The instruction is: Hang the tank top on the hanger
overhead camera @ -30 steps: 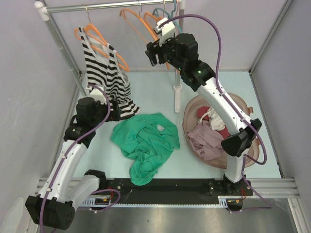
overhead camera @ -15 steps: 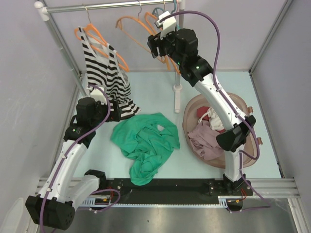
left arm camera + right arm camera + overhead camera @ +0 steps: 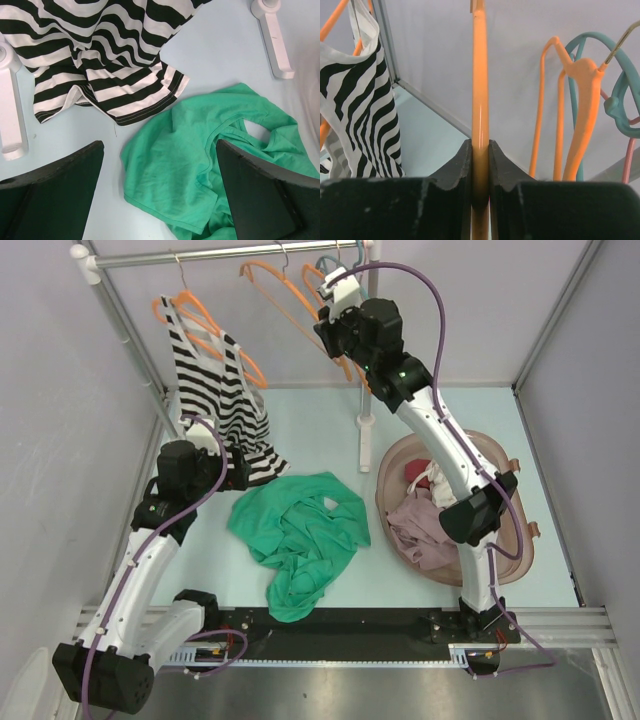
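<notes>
The green tank top (image 3: 300,535) lies crumpled on the table in front of the arms. My left gripper (image 3: 235,468) hovers by its left edge. In the left wrist view the left gripper (image 3: 159,145) is open, its fingers straddling the tank top (image 3: 200,160) from above without touching it. An orange hanger (image 3: 285,302) hangs from the rail at the back. My right gripper (image 3: 328,332) is raised to it. In the right wrist view the right gripper (image 3: 480,150) is shut on a thin bar of the hanger (image 3: 480,90).
A black-and-white striped top (image 3: 215,390) hangs on another orange hanger at the rail's (image 3: 230,252) left. More orange hangers (image 3: 580,100) and a teal one (image 3: 600,40) hang to the right. A pink basket (image 3: 520,540) of garments sits at right, next to the rack's white foot (image 3: 365,440).
The right gripper has moved slightly toward the rail and closed on the orange hanger's bar; the hanger has swung a little. The left arm and tank top have not moved.
</notes>
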Controlling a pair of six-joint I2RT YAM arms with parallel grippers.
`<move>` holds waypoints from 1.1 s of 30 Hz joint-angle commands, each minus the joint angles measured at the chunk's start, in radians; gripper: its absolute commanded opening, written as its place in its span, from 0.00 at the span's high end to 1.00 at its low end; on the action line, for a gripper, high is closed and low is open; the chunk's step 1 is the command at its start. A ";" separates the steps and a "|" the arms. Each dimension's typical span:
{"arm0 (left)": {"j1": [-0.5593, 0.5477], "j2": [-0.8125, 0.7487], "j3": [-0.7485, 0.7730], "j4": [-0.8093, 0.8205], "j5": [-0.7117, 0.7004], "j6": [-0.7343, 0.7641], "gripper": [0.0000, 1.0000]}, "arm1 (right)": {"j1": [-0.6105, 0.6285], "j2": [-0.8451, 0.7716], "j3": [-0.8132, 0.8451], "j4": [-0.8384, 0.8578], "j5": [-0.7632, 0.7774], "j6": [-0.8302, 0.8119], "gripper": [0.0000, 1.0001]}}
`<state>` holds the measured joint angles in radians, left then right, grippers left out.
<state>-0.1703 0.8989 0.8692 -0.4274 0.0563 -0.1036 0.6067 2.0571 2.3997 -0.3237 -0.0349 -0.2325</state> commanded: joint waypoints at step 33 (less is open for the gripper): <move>0.003 0.017 -0.015 0.038 -0.049 0.022 0.01 | 0.125 -0.340 -0.350 0.180 0.185 0.010 1.00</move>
<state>-0.1703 0.9035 0.8627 -0.4267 0.0433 -0.1032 0.7067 1.8488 2.0796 -0.2604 0.0986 -0.2157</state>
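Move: The green tank top that the already-held orange hanger is to meet lies spread on the table, about 28 cm back from the right hand, 3 cm to its left and some 45 cm below. The rail stands roughly 10 cm ahead and 12 cm above. The striped tank top hangs about 21 cm left, level forward; another orange hanger hangs about 8 cm right. From the left hand, the green top is some 8 cm back, 16 cm right and 22 cm below. Still pinching the orange hanger by one arm, the right hand first eases left and back about 2 cm each while lifting its hook some 2.5 cm, then draws the hanger sharply back and down from the rail, ending about 5 cm back and a little lower than it began. The fingers keep their grip and the wrist barely tilts. ##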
